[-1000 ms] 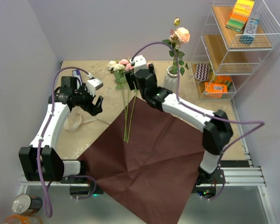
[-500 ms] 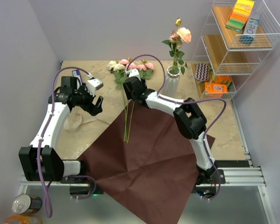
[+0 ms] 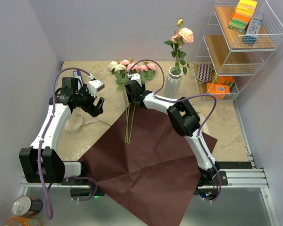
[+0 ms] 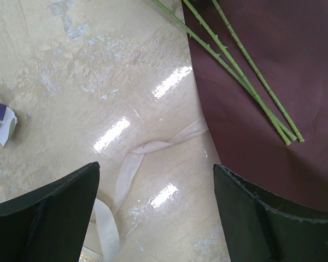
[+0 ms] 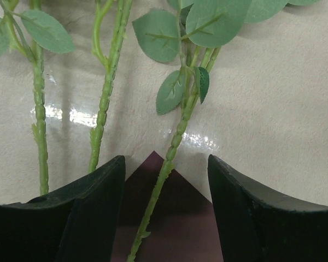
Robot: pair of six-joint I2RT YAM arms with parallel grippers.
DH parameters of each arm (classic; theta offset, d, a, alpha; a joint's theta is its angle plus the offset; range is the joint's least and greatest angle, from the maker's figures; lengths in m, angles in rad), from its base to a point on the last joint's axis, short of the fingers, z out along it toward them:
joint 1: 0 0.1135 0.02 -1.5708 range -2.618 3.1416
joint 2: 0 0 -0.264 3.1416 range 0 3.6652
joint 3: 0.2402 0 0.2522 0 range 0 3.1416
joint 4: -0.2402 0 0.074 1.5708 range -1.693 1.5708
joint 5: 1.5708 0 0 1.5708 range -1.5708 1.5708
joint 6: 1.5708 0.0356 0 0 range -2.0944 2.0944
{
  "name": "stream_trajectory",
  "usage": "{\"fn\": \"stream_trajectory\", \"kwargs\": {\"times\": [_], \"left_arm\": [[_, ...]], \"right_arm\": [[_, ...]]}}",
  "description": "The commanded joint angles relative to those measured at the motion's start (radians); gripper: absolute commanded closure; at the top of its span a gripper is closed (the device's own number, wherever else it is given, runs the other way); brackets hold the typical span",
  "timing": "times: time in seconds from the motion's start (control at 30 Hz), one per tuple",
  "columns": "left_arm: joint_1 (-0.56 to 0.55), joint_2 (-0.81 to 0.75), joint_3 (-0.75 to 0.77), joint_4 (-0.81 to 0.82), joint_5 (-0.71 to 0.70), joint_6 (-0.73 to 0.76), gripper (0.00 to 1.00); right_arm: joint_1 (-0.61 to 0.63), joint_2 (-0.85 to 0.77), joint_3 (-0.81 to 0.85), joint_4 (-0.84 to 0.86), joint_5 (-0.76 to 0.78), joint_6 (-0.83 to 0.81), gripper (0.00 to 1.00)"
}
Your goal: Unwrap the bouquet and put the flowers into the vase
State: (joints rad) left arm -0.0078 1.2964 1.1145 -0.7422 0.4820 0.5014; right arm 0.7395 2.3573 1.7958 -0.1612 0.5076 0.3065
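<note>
The bouquet lies apart: its dark red paper (image 3: 151, 160) is spread flat and the beige ribbon (image 3: 78, 123) lies loose on the table. Three flowers (image 3: 132, 68) lie at the back, stems (image 3: 129, 125) running onto the paper. The white vase (image 3: 173, 84) holds a few roses (image 3: 181, 36). My right gripper (image 3: 131, 95) is low over the stems, open, with one stem (image 5: 165, 173) between its fingers (image 5: 82, 213) and apart from both. My left gripper (image 3: 97, 106) hangs open over the ribbon (image 4: 132, 164), left of the stem ends (image 4: 262, 103).
A wire shelf (image 3: 240, 47) with boxes stands at the right, next to the vase. A tin can (image 3: 26, 205) sits off the table's near left corner. A small purple-and-white object (image 4: 0, 123) lies on the table by the left gripper.
My right arm has swung left and down from beside the vase to the lying stems, and its jaws have narrowed. The left arm has stayed put.
</note>
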Motion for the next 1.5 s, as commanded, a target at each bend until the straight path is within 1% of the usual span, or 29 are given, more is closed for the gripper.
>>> {"fn": "stream_trajectory", "kwargs": {"times": [0.0, 0.1, 0.13, 0.2, 0.23, 0.33, 0.4, 0.5, 0.6, 0.67, 0.8, 0.9, 0.97, 1.03, 1.07, 1.1, 1.13, 1.17, 1.2, 1.23, 1.27, 1.33, 1.37, 1.47], "left_arm": [[0.002, -0.026, 0.019, 0.035, 0.000, 0.014, 0.12], [0.002, -0.032, 0.022, 0.032, 0.006, 0.011, 0.13], [0.002, -0.032, 0.022, 0.030, 0.009, 0.014, 0.13], [0.002, -0.039, 0.027, 0.029, 0.010, 0.011, 0.13], [0.002, -0.039, 0.030, 0.027, 0.010, 0.014, 0.13], [0.002, -0.043, 0.042, 0.015, 0.001, 0.016, 0.13], [0.002, -0.052, 0.041, 0.017, -0.011, 0.017, 0.13], [0.000, -0.069, 0.045, 0.004, -0.020, 0.020, 0.13], [0.002, -0.086, 0.048, -0.003, -0.028, 0.026, 0.13], [0.002, -0.091, 0.051, -0.011, -0.028, 0.026, 0.13], [0.002, -0.097, 0.057, -0.028, -0.011, 0.026, 0.13], [0.002, -0.097, 0.067, -0.034, -0.011, 0.022, 0.13], [0.002, -0.095, 0.074, -0.039, -0.003, 0.019, 0.13], [0.002, -0.094, 0.079, -0.046, 0.000, 0.020, 0.13], [0.002, -0.092, 0.082, -0.052, -0.003, 0.022, 0.13], [0.002, -0.092, 0.082, -0.054, -0.005, 0.028, 0.13], [0.002, -0.091, 0.084, -0.059, -0.006, 0.031, 0.13], [0.002, -0.088, 0.085, -0.075, 0.001, 0.035, 0.13], [0.003, -0.086, 0.087, -0.083, 0.006, 0.043, 0.13], [0.003, -0.085, 0.087, -0.086, 0.009, 0.045, 0.13], [0.003, -0.085, 0.087, -0.091, 0.012, 0.046, 0.13], [0.002, -0.085, 0.087, -0.089, 0.017, 0.045, 0.13], [0.003, -0.083, 0.088, -0.089, 0.020, 0.045, 0.13], [0.003, -0.074, 0.111, -0.100, 0.035, 0.054, 0.13]], "right_arm": [[0.000, 0.005, 0.050, -0.015, 0.006, 0.025, 0.37], [-0.002, 0.011, 0.050, -0.011, -0.007, 0.036, 0.45], [-0.002, 0.017, 0.051, -0.011, -0.012, 0.040, 0.52], [-0.005, 0.025, 0.065, -0.018, -0.026, 0.052, 0.60], [-0.005, 0.031, 0.068, -0.024, -0.027, 0.055, 0.67], [-0.009, 0.030, 0.059, -0.018, -0.038, 0.068, 0.75], [-0.017, 0.004, 0.014, 0.009, -0.056, 0.072, 0.77], [-0.028, -0.033, 0.004, 0.017, -0.041, 0.085, 0.90], [-0.029, -0.096, -0.003, 0.011, -0.006, 0.069, 1.00], [-0.028, -0.139, -0.031, 0.026, 0.017, 0.060, 1.00], [-0.028, -0.301, -0.096, 0.083, 0.043, 0.056, 1.00], [-0.019, -0.395, -0.125, 0.106, 0.045, 0.040, 1.00], [-0.011, -0.441, -0.154, 0.136, 0.020, -0.004, 1.00], [-0.003, -0.519, -0.185, 0.227, -0.026, -0.049, 1.00], [0.001, -0.553, -0.226, 0.268, -0.044, -0.099, 1.00], [0.000, -0.584, -0.246, 0.357, -0.082, -0.124, 1.00], [0.001, -0.646, -0.265, 0.402, -0.095, -0.148, 1.00], [0.001, -0.674, -0.291, 0.445, -0.109, -0.202, 1.00], [0.000, -0.699, -0.302, 0.533, -0.128, -0.231, 1.00], [0.001, -0.728, -0.306, 0.570, -0.135, -0.259, 1.00], [0.001, -0.759, -0.287, 0.594, -0.135, -0.301, 1.00], [0.000, -0.770, -0.236, 0.612, -0.121, -0.381, 1.00], [-0.002, -0.768, -0.175, 0.609, -0.118, -0.444, 1.00], [-0.029, -0.770, -0.109, 0.655, -0.112, -0.535, 1.00]]}}
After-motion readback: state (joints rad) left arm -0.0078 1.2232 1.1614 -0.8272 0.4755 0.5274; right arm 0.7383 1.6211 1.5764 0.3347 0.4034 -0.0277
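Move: Right under the right hand, about 1 cm down and level with its open fingertips, lies the stem of the rightmost flower, its pink blossoms roughly 13 cm ahead and 4 cm to the right. A second stem lies about 4 cm to the left, a third some 7 cm left; the vase stands about 16 cm right and 2 cm back. From the left hand, that rightmost stem lies around 18 cm ahead, 16 cm right and 15 cm below. Closing on the rightmost stem while staying down at the table, the right fingers pinch the stem between their pads, then carry it steeply up about 40 cm, drawing some 6 cm back and 5 cm right. On the way the wrist tips the fingers up nearly 50 degrees, to just above level, and rolls some 20 degrees, left side rising. The left hand, empty and open, rises about 3 cm. ##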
